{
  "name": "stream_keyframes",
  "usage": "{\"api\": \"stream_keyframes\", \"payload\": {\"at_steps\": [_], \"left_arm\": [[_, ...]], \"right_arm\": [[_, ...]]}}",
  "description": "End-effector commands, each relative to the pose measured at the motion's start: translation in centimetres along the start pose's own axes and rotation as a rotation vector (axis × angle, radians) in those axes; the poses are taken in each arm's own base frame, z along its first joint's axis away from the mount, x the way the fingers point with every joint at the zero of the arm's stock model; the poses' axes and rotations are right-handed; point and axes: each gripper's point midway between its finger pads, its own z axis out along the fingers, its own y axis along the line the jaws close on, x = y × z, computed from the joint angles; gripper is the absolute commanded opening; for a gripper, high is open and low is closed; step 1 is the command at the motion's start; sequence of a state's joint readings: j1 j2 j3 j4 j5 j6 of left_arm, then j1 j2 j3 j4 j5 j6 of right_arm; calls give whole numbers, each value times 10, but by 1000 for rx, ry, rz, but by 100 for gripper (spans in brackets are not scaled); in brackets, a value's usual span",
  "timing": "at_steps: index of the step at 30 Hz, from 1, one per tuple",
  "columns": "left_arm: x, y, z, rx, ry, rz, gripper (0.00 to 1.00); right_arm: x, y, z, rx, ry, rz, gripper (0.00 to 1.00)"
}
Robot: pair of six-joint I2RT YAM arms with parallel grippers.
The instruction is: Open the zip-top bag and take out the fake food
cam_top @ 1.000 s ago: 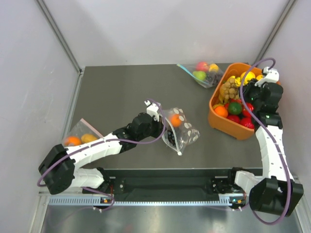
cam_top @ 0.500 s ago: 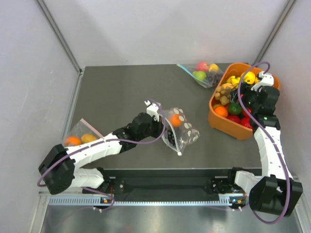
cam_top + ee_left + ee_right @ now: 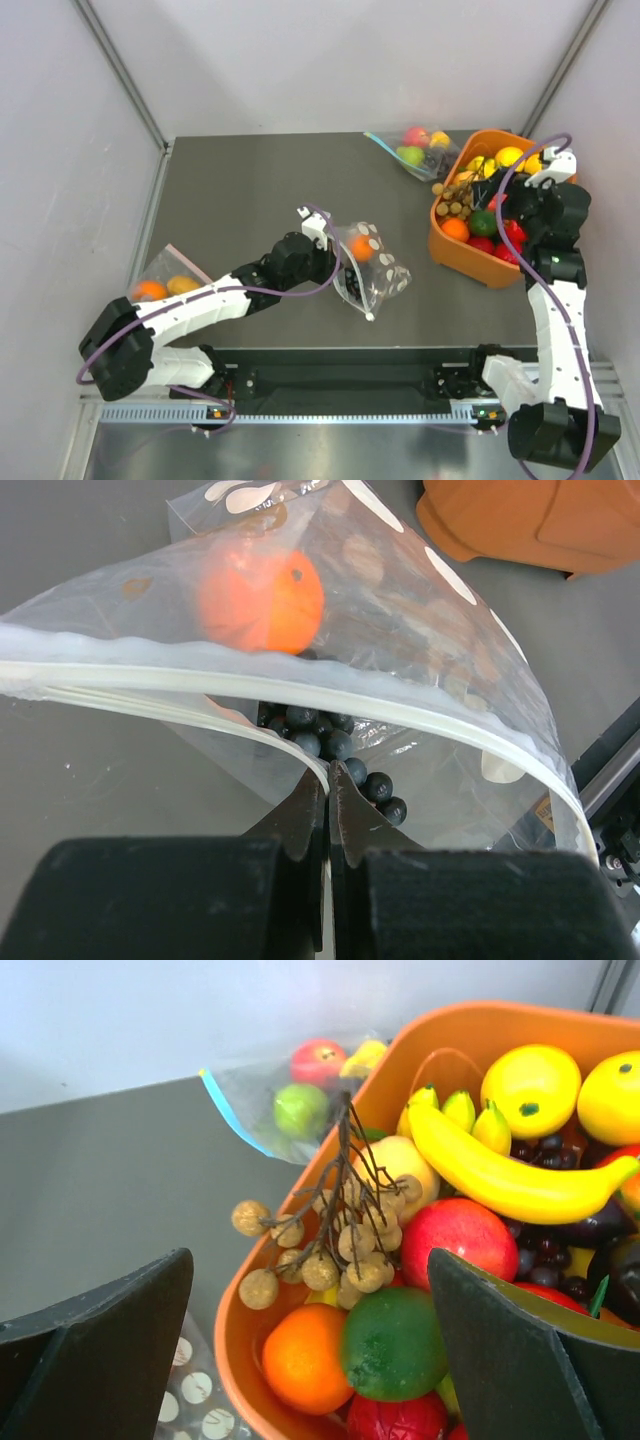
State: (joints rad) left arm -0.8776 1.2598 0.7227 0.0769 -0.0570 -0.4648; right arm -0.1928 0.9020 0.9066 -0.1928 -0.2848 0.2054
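Observation:
The zip-top bag (image 3: 375, 268), clear with white dots, hangs lifted at mid-table. My left gripper (image 3: 334, 262) is shut on one lip of its mouth, and in the left wrist view the gripper (image 3: 328, 780) pinches that white zip edge. The mouth gapes open. Inside the zip-top bag (image 3: 420, 680) are an orange ball (image 3: 260, 598) and dark berries (image 3: 330, 742). My right gripper (image 3: 310, 1260) stands open and empty over the orange bin (image 3: 462, 252). A tan berry bunch (image 3: 340, 1225) lies draped over the bin's left rim, beside a banana (image 3: 500, 1165).
The orange bin (image 3: 470, 1025) holds several other toy fruits. A clear bag with a blue strip (image 3: 412, 150) lies behind it. Another clear bag with a pink edge (image 3: 165, 280) lies at the left table edge. Grey walls close in three sides.
My right gripper has opened and let go of the tan berry bunch, which now rests on the bin's rim. The right arm drew back to the right. The left arm held still.

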Motion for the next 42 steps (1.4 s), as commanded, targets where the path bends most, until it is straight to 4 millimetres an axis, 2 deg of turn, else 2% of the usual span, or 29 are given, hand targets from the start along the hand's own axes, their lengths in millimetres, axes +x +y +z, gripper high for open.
{"api": "stream_keyframes", "payload": {"at_steps": [1,6,11,13,14,15,17,18,20,21,23,24,27,31,36,42], "left_arm": [[-24,-11,-9,41,-68,5,0],[-33,-21,-13,76,-84,1,0],[-44,-29,-16,105,-109,-4,0],[-45,-30,-16,108,-112,-4,0],[-46,-30,-16,110,-113,-4,0],[-46,-31,-16,112,-115,-9,0],[-47,-32,-16,117,-121,-14,0],[-49,-33,-17,119,-127,-14,0],[-49,-33,-17,119,-129,-16,0],[-51,-33,-17,120,-135,-17,0],[-53,-34,-17,124,-142,-18,0],[-54,-35,-18,126,-146,-18,0],[-57,-35,-19,127,-158,-17,0],[-61,-35,-22,121,-167,-14,0],[-65,-36,-25,124,-181,-13,0],[-63,-35,-26,124,-178,-10,0]], "right_arm": [[-53,22,-30,-52,-146,-52,100],[-71,54,-58,-172,-196,-50,96],[-65,114,-81,-461,-144,-30,90],[-57,147,-92,-591,-105,-49,86],[-50,158,-92,-615,-86,-69,85],[-36,185,-102,-711,-37,-80,83],[-22,205,-102,-755,6,-89,80],[-10,228,-113,-840,38,-96,77],[9,244,-111,-870,91,-92,75],[18,260,-123,-935,116,-99,74],[36,276,-124,-979,166,-97,73],[47,289,-136,-1036,196,-99,72],[77,309,-147,-1116,285,-99,72],[114,314,-151,-1153,401,-67,71],[158,306,-137,-1086,525,-61,71],[180,294,-109,-921,563,-72,72]]}}
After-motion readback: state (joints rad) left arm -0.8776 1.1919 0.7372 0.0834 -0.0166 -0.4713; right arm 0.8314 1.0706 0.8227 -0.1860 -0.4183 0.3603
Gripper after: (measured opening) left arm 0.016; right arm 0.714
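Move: The dotted bag's open mouth, the right hand's goal, lies roughly 29 cm to its left, 14 cm back and 15 cm below; inside, the orange sits about 6 cm back and 29 cm left, the black grapes 12 cm back and 30 cm left, both some 24 cm down. The brown fruit bunch in the bin is some 5 cm ahead, 3 cm left and 11 cm below. From the left hand, pinching the rim, the mouth's middle is about 3 cm back and 4 cm right, level. The empty right hand rises about 9 cm clear of the bin and the brown fruit bunch, swings some 31 cm left and 17 cm back while turning about 65 degrees counter-clockwise, then sinks some 17 cm with the fingers tipping down, to end beside the left fingertips at the bag's mouth, its jaws narrowed from wide open to about three quarters. The left hand keeps its pinch on the rim and raises it about 3 cm in two small lifts, tilting only slightly. ##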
